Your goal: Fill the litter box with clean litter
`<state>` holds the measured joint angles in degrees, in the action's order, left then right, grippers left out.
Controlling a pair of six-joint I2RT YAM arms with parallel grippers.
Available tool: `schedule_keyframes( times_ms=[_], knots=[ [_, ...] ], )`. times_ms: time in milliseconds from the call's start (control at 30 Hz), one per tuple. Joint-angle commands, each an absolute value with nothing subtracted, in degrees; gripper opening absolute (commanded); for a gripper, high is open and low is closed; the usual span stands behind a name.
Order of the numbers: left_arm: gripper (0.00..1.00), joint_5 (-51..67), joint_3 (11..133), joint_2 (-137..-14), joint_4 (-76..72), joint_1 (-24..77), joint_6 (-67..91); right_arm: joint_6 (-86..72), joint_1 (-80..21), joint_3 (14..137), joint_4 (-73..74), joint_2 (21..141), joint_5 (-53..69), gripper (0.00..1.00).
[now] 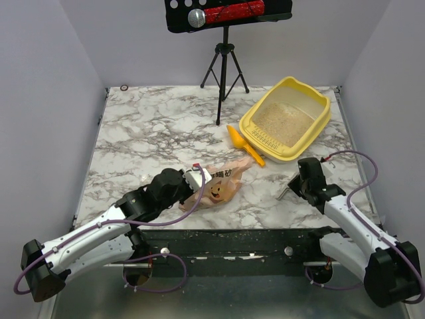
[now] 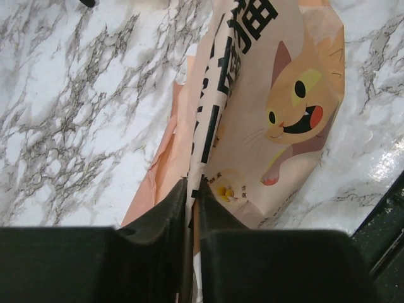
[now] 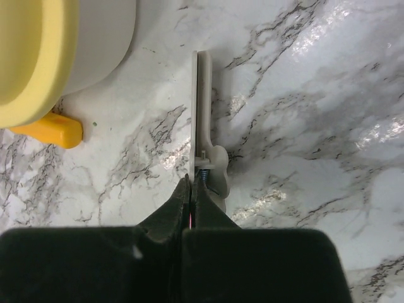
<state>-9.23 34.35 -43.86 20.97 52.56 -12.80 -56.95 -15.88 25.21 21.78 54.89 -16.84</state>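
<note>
The yellow litter box (image 1: 317,121) stands at the back right of the marble table, with a layer of beige clean litter (image 1: 277,123) in it. A tan paper bag (image 1: 224,183) with a cartoon cat is held tilted near the table's front middle. My left gripper (image 1: 198,181) is at its left end. In the left wrist view the left gripper (image 2: 192,187) pinches a fold of the bag (image 2: 278,107). My right gripper (image 1: 300,183) sits front right, below the box. In its wrist view the right gripper (image 3: 192,180) is shut on the thin plate of a grey clip (image 3: 203,120), with the box rim (image 3: 31,63) to the upper left.
An orange scoop (image 1: 244,145) lies against the litter box's near-left side; its handle end (image 3: 50,130) shows by the box. A black tripod (image 1: 224,73) stands at the back middle under a black bar with a red microphone (image 1: 229,13). Grey walls close three sides.
</note>
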Motion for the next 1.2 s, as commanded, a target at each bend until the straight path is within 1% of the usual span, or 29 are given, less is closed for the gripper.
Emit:
schedule_keyframes(
  times_ms=[0,100,167,333,433,500,600,667,733,800,867,967,1067,1167],
  knots=[
    [0.28,-8.4,37.6,-42.9,18.4,52.3,-12.2,-52.4,-15.6,27.1,26.4,50.9,-19.4,0.0],
    [0.4,-5.5,38.8,-41.0,19.6,52.3,-11.8,-48.3,-15.6,30.4,28.5,49.0,-18.2,0.0],
    [0.46,-3.3,39.4,-39.7,20.3,52.3,-11.8,-46.4,-15.6,33.2,30.3,48.0,-17.8,0.0],
    [0.56,5.4,44.2,-39.1,24.9,52.4,-11.2,-40.3,-15.6,40.2,33.4,45.3,-17.3,0.0],
    [0.59,9.7,49.0,-40.6,25.9,52.3,-8.6,-33.5,-15.6,44.5,31.8,44.5,-12.8,0.0],
    [0.6,9.7,53.3,-42.8,25.1,52.3,-5.3,-29.6,-15.7,47.6,30.0,45.1,-7.0,0.0],
    [0.61,8.9,59.4,-48.3,25.5,52.3,-1.7,-24.2,-15.8,51.5,27.1,47.9,7.9,0.0],
    [0.6,8.7,63.8,-51.9,26.1,51.9,-0.3,-22.6,-16.2,53.7,26.0,49.7,15.7,0.0],
    [0.6,11.1,65.7,-54.2,23.7,50.9,2.4,-21.3,-16.4,54.3,24.1,50.0,22.1,0.0],
    [0.6,16.1,65.7,-55.5,19.2,47.6,5.3,-19.9,-16.5,54.7,21.7,49.7,28.2,0.0],
    [0.6,24.0,64.7,-56.6,13.6,41.5,10.8,-19.2,-16.5,55.6,19.6,49.4,33.5,0.0],
    [0.58,34.9,61.5,-58.3,3.3,34.3,20.6,-18.8,-16.8,58.0,18.7,49.3,38.0,0.0],
    [0.57,39.9,58.5,-59.7,-5.2,31.7,26.9,-19.3,-17.4,59.6,17.0,49.8,42.1,0.0],
    [0.57,43.8,54.9,-60.8,-14.2,29.7,34.4,-21.8,-18.7,59.0,11.5,51.1,46.1,0.0]
  ],
)
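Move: The left fingers are still on the litter bag's upper edge. The bag's middle is some 6 cm to their right, 1 cm back and 6 cm below; the orange scoop is 16 cm ahead, 17 cm right. The right fingers already pinch the white clip just above the table, with the bag about 27 cm left of them, 2 cm back and 3 cm higher. From there the scoop is 15 cm ahead, 16 cm left, and the litter box 25 cm ahead, 1 cm left. Letting go of the bag's edge, the left fingers open to over half and rise about 19 cm, drifting slightly back, then forward and 8 cm right, rolling until they point right, nearly level. The right hand keeps its pinch on the clip, lifting it some 28 cm, then also swinging 14 cm left, turning counter-clockwise and tipping its fingers up to near level. ##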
